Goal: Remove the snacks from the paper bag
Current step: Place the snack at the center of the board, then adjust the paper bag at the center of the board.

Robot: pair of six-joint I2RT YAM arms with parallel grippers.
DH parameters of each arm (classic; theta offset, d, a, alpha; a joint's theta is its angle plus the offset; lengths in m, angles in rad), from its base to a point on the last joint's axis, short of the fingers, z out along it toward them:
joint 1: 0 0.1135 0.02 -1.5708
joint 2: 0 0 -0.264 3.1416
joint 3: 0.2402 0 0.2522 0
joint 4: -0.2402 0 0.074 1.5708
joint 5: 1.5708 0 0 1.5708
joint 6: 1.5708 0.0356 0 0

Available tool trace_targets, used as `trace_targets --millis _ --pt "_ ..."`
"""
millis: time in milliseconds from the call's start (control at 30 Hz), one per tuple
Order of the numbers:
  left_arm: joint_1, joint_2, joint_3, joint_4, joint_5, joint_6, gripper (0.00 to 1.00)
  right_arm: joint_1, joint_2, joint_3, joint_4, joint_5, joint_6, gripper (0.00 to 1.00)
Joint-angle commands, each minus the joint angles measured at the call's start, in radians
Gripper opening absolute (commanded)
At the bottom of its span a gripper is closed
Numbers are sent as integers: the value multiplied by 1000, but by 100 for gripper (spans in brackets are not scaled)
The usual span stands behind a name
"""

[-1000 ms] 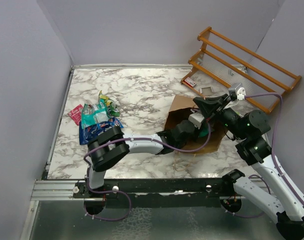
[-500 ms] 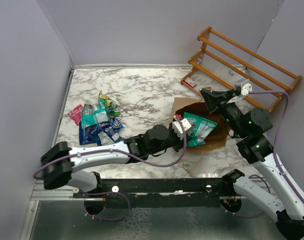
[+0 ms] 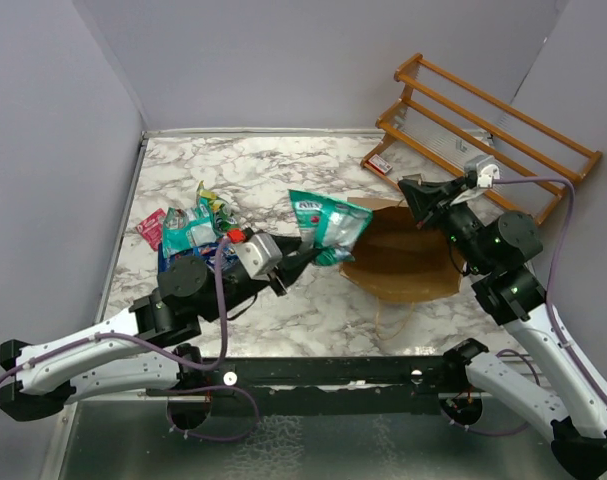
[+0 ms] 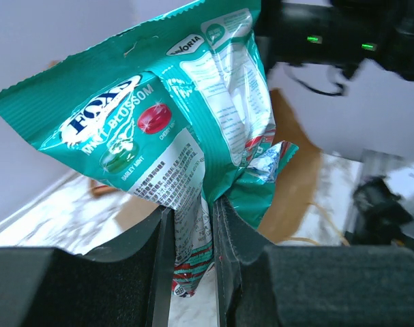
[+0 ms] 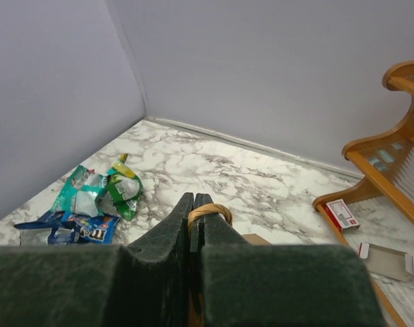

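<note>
My left gripper (image 3: 301, 256) (image 4: 191, 231) is shut on the lower edge of a teal-green Fox's snack packet (image 3: 328, 220) (image 4: 166, 116), which hangs in the air just left of the paper bag (image 3: 408, 265). The brown bag stands open on the marble. My right gripper (image 3: 413, 196) (image 5: 195, 199) is shut on its twisted-paper handle (image 5: 210, 211) at the bag's far rim. Other snacks (image 3: 195, 240) (image 5: 91, 204) lie in a pile at the table's left: blue, green, yellow-green and a small red one (image 3: 150, 228).
A wooden slatted rack (image 3: 483, 135) (image 5: 397, 136) leans at the back right. A small red-and-white box (image 3: 380, 164) (image 5: 341, 212) and a flat white card (image 3: 415, 180) (image 5: 384, 259) lie beside it. The bag's other loop handle (image 3: 388, 320) lies on the near marble.
My left arm has drawn back out of the bag to the left and lifted the green packet clear of it. The right gripper kept its hold on the handle.
</note>
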Motion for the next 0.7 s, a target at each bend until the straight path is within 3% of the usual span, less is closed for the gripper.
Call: trace_targets --millis 0,100,167,400,567,667 --pt "2 -24 60 -65 -447 15 0 5 -21 52 -37 -119 -5 2" --pt "17 21 98 -133 -725 -3 0 5 -26 109 -103 -139 65 2" --pt "65 35 109 -181 -756 -39 0 4 -28 150 -143 -147 130 2" --pt "478 100 115 -321 -516 -205 0 5 -9 273 -177 -215 228 2" --pt "762 198 108 -402 -303 -309 0 5 13 253 -241 49 217 2" --pt "900 214 62 -416 -250 -359 0 5 14 185 -252 211 187 2"
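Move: Some 25 cm ahead of the left hand, 33 cm to its left and 36 cm below lies the snack pile, towards which it carries the teal snack. The pink snack is about 27 cm ahead and 46 cm left, the green-yellow snack about 31 cm ahead and 29 cm left, both also 36 cm down; the paper bag stands 12 cm ahead, 20 cm right and 27 cm lower. From the right hand the pile is roughly 12 cm ahead, 51 cm left and 36 cm below. Swinging away from the paper bag, the left hand carries the still-pinched teal snack about 20 cm left and nearly as far forward towards the pile, then also sinks some 10 cm while turning about 65 degrees counter-clockwise and tipping its fingers down. The right hand, still shut on the bag's string handle, goes back and up about 8 cm, coming slightly forward at the end. ##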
